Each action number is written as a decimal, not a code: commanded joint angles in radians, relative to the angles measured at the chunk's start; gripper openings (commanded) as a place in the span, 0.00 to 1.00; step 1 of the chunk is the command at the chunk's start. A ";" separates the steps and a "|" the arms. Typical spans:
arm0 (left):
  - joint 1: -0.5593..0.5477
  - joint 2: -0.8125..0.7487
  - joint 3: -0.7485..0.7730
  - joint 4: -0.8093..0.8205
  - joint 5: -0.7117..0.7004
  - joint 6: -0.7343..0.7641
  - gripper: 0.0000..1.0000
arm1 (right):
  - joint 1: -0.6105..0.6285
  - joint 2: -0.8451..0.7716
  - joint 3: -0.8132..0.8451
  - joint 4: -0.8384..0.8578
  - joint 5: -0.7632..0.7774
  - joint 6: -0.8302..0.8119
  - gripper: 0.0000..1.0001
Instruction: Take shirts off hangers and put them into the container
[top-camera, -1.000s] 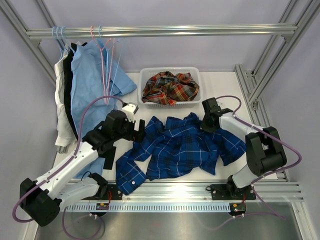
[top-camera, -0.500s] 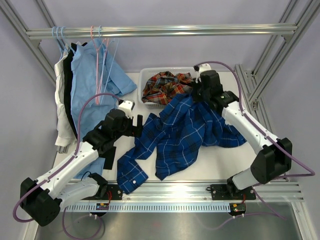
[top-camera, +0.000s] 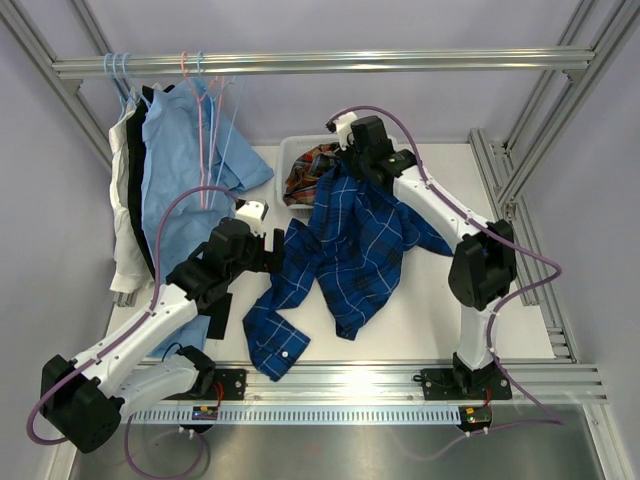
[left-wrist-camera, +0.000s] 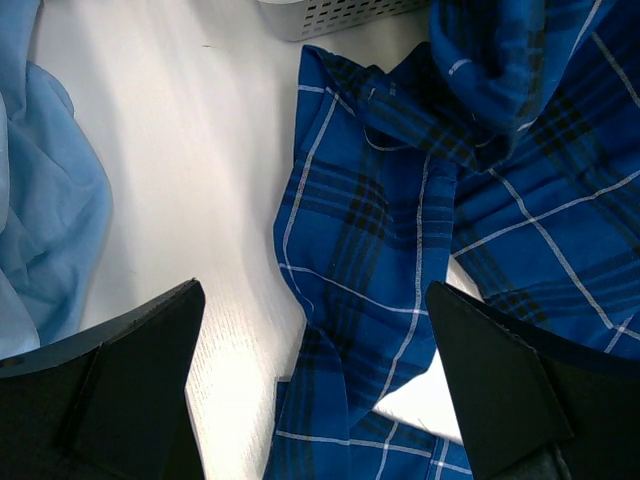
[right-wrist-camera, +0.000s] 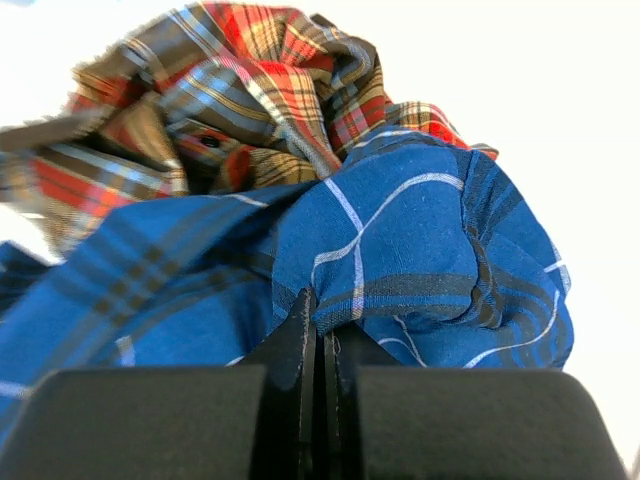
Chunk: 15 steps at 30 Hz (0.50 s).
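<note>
My right gripper is shut on a fold of the dark blue checked shirt and holds it raised over the white container. The rest of that shirt trails down onto the table. In the right wrist view the pinched blue cloth bunches above the shut right gripper, with the red plaid shirt behind it in the container. My left gripper is open well above the table, a blue sleeve lying below its fingers. Light blue, black and white shirts hang on pink and pale blue hangers.
A metal rail crosses the back, with frame posts at both sides. The container's perforated wall shows at the top of the left wrist view. Light blue cloth hangs to the left gripper's left.
My right gripper has closed on the blue shirt and carried it up and leftward, from the table's right side to over the container. The shirt now hangs stretched. The left arm barely moved.
</note>
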 joint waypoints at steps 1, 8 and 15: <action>0.004 -0.009 -0.004 0.062 -0.022 -0.003 0.99 | 0.023 0.044 0.071 0.096 0.096 -0.141 0.00; 0.004 -0.006 -0.008 0.068 -0.019 -0.004 0.99 | 0.044 0.111 0.091 0.312 0.238 -0.264 0.00; 0.004 0.002 -0.007 0.069 -0.020 -0.004 0.99 | 0.054 0.300 0.271 0.172 0.145 -0.256 0.00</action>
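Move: Just short of the container's middle, the right hand holds the bunched end of the blue plaid shirt; that middle lies about 4 cm ahead, 3 cm left and 18 cm below. The red plaid shirt inside is about 4 cm ahead, 3 cm left and 16 cm down, while the blue shirt's trailing bulk lies some 15 cm back, 2 cm right and 17 cm below. From the left hand, the container is roughly 25 cm ahead, 17 cm right and 14 cm down. Drawing the blue plaid shirt onward over the container, the right hand goes about 7 cm forward at nearly constant height, veering some 2.5 cm left late on, from short of the container's middle towards its far wall. The wrist tips the fingers up and rolls the hand's left side down, each a little over 10 degrees; the fingers stay shut on the cloth. ##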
